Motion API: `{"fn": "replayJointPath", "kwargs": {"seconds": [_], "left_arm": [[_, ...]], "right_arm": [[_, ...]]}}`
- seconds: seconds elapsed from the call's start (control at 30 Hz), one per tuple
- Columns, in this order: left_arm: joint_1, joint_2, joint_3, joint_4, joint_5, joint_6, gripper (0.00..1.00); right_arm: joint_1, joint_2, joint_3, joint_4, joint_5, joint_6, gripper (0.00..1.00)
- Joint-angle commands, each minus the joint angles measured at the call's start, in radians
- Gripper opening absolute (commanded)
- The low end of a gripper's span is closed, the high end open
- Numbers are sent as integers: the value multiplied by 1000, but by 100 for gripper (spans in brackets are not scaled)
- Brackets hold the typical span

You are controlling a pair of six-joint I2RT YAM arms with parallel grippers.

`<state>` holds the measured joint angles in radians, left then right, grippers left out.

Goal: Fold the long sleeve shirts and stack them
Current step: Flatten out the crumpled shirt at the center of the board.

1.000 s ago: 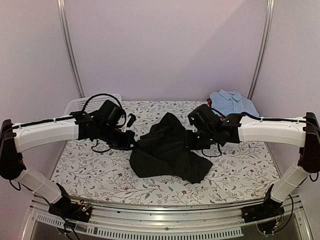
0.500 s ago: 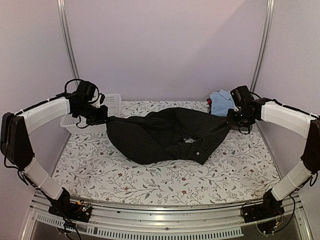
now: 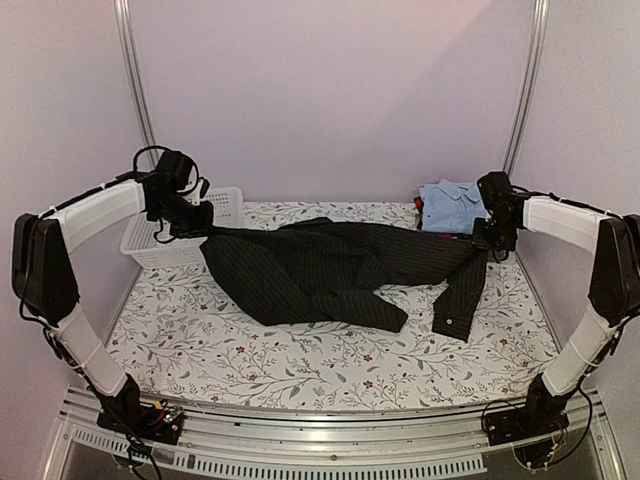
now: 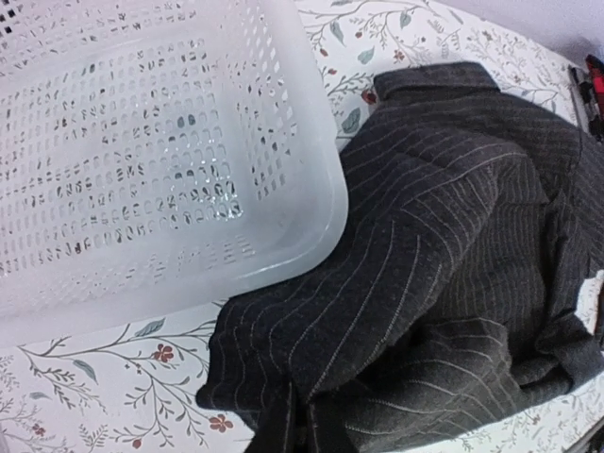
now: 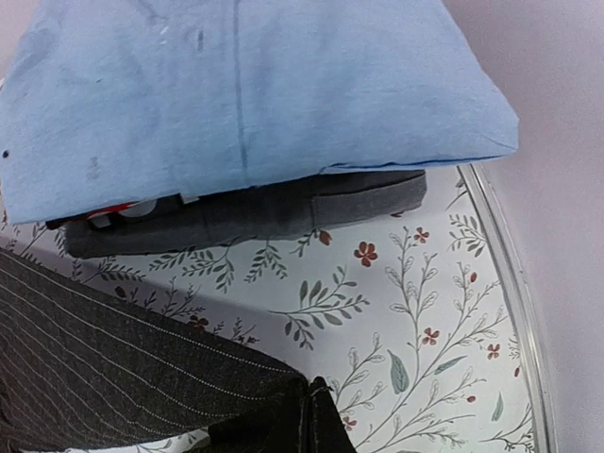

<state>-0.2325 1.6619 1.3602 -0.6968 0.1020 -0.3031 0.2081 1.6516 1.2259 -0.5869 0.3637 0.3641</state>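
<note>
The black pinstriped long sleeve shirt [image 3: 330, 270] hangs stretched across the table [image 3: 300, 355] between my two grippers, its lower part resting on the floral cloth. My left gripper [image 3: 203, 226] is shut on its left edge beside the basket; in the left wrist view the cloth [image 4: 444, 245] bunches into the pinch at the bottom edge. My right gripper [image 3: 487, 238] is shut on the right edge, from which a sleeve with a cuff [image 3: 452, 318] droops. In the right wrist view the pinched fabric [image 5: 142, 377] runs off to the lower left. The folded light blue shirt [image 3: 455, 203] [image 5: 245, 94] lies at the back right.
A white mesh basket [image 3: 190, 240] [image 4: 142, 170] stands at the back left, right by my left gripper. Under the light blue shirt lies a folded grey garment [image 5: 255, 219]. The table's right rim [image 5: 514, 283] and the wall are close to my right gripper.
Both arms swung out from the table's middle to its sides. The black shirt, bunched a second ago, is now pulled out wide and farther back, with a sleeve dropped down on the right.
</note>
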Motion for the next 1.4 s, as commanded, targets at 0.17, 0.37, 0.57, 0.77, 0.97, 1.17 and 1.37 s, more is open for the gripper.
{"fn": "replayJointPath", "kwargs": {"seconds": [0.17, 0.37, 0.57, 0.77, 0.97, 1.17, 1.37], "left_arm": [[-27, 118, 169, -63, 34, 36, 35], [-64, 22, 63, 7, 63, -19, 57], [-154, -132, -193, 143, 137, -141, 69], [-357, -197, -350, 254, 86, -282, 74], [-546, -108, -358, 354, 9, -403, 73], [-621, 83, -236, 330, -52, -439, 73], [-642, 186, -157, 269, -127, -448, 66]], "right_arm": [[-47, 48, 128, -45, -27, -38, 14], [85, -33, 51, -16, -52, -26, 61], [293, -140, -75, 69, -82, -12, 79], [507, -228, -251, 221, -125, 19, 84], [692, -250, -379, 365, -127, 34, 85], [775, -253, -450, 422, -103, 110, 84], [798, -257, -486, 445, -106, 149, 83]]}}
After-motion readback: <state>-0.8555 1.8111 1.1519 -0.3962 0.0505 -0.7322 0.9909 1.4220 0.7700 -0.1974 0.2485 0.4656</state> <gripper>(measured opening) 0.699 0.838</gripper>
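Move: Behind and inward of both hands lies the shirt's crumpled near side. From the left hand, which holds the shirt's left end, its near edge is about 14 cm back, 21 right and 13 down; the white basket is some 8 ahead, 10 left and 9 below. The right hand, holding the outstretched sleeve, has the near flap's corner some 16 back, 23 left and 10 below; the hanging cuff is 15 back, 5 left, 12 down, and the folded stack 12 ahead, 3 left, 7 below. Opening wide and letting go of the shirt after a short forward-and-up flick of about 3 cm, both hands swing back and inward to its near side. The left travels some 22 cm right and 14 back, sinking about 10 to the near edge; the right goes 26 left and 18 back, lowering slightly and turning some 45 degrees counter-clockwise, to stop open above the flap. ##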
